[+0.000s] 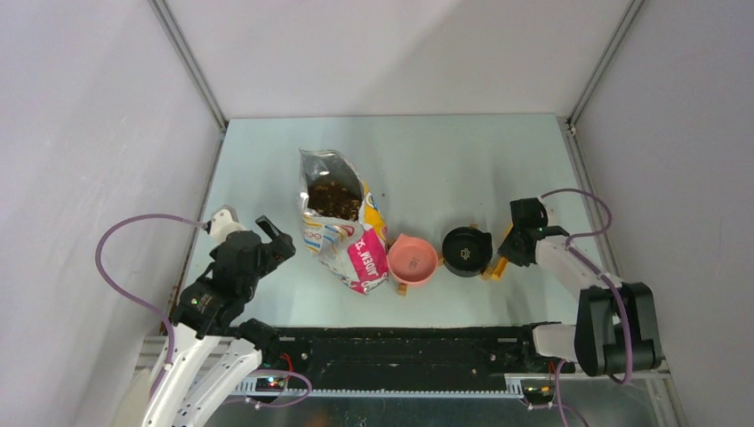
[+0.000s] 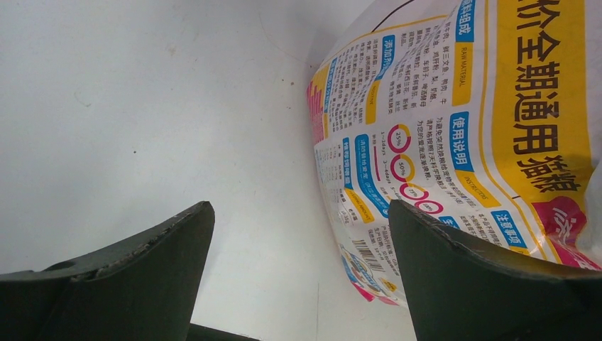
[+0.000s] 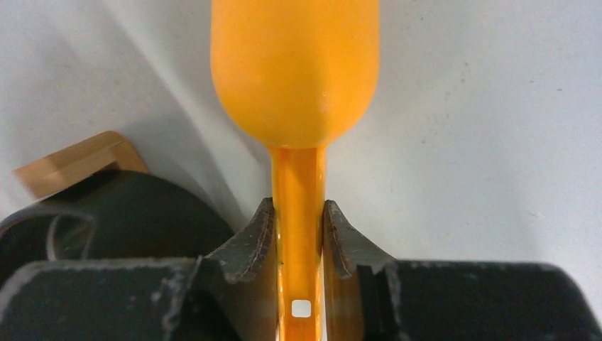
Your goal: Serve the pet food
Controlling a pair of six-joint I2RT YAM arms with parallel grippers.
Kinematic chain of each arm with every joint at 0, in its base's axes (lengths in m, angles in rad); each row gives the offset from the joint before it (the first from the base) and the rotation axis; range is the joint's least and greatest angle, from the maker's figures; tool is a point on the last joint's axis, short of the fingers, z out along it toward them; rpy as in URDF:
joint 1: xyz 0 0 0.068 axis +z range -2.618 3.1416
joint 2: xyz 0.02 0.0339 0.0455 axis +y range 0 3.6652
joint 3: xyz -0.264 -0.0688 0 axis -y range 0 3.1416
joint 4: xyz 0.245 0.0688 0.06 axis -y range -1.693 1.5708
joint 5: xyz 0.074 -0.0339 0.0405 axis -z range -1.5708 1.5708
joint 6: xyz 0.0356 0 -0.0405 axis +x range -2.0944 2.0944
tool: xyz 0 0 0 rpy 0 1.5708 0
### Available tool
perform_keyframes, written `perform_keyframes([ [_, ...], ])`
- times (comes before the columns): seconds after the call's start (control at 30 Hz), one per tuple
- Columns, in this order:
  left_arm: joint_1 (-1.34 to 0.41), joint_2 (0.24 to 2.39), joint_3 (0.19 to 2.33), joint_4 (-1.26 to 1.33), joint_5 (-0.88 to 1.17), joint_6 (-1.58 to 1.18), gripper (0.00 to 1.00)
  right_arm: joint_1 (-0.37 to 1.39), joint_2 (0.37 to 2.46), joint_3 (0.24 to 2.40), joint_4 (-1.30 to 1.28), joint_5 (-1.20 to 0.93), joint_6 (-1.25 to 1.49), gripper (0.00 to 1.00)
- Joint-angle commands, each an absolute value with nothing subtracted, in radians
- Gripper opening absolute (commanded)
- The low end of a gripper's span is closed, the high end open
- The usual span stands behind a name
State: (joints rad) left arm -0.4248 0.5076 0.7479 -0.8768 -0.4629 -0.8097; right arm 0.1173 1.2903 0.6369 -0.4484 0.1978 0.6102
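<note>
The pet food (image 1: 334, 197) is a mass of brown kibble in the open top of a glossy white, yellow and pink bag (image 1: 351, 245) that stands mid-table. To its right sit a pink bowl (image 1: 413, 260) and a black bowl (image 1: 467, 251). An orange scoop (image 1: 496, 265) lies just right of the black bowl. My right gripper (image 1: 514, 245) is shut on its handle; in the right wrist view both jaws (image 3: 298, 206) press the handle, with the scoop's cup (image 3: 294, 71) ahead. My left gripper (image 1: 253, 227) stands open left of the bag, the bag's printed side (image 2: 454, 128) behind its right finger, nothing at the gripper's gap (image 2: 298, 209).
Both bowls rest on small wooden stands, one corner (image 3: 71, 163) showing beside the black bowl (image 3: 128, 213). Grey walls close in the table on the left, back and right. A black rail (image 1: 400, 347) runs along the near edge between the arm bases.
</note>
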Motion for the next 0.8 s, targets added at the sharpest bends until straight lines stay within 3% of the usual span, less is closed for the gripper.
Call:
perform_keyframes([
  [0.0, -0.421, 0.497, 0.776, -0.870, -0.472, -0.807, 0.99, 0.098, 1.141, 0.672, -0.485, 0.218, 0.596, 0.03],
  [0.23, -0.420, 0.450, 0.785, -0.808, -0.364, -0.736, 1.00, 0.074, 0.837, 0.725, -0.471, -0.001, 0.497, 0.00],
  [0.33, -0.420, 0.409, 0.775, -0.720, -0.260, -0.684, 0.99, 0.076, 0.753, 0.755, -0.450, -0.298, 0.483, 0.00],
  [0.5, -0.420, 0.350, 0.765, -0.522, -0.044, -0.638, 0.99, 0.115, 0.727, 0.765, -0.276, -0.850, 0.569, 0.00],
  [0.77, -0.420, 0.458, 0.749, -0.100, 0.320, -0.703, 0.99, 0.359, 0.779, 0.766, 0.197, -1.145, 0.924, 0.00],
])
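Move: The spoon's handle is already pinched in my right hand, down at table level. The pet food bag stands open about 40 cm to that hand's left and 7 cm farther out, its middle some 9 cm higher. Between them, the black bowl is 9 cm left and 1 cm ahead, and the pink bowl 23 cm left and level. From my left hand the bag is about 10 cm ahead, 15 cm to the right and 7 cm lower. I keep my pinch on the spoon and lift it, first nearly straight up, then swinging left over the black bowl towards the bag and drawing back a little. That makes some 26 cm up and 19 cm left, with the wrist turning strongly until my fingers point left. My left hand, wide open, rises about 13 cm and shifts 10 cm right, its fingers tipping up and turning clockwise, touching nothing. ##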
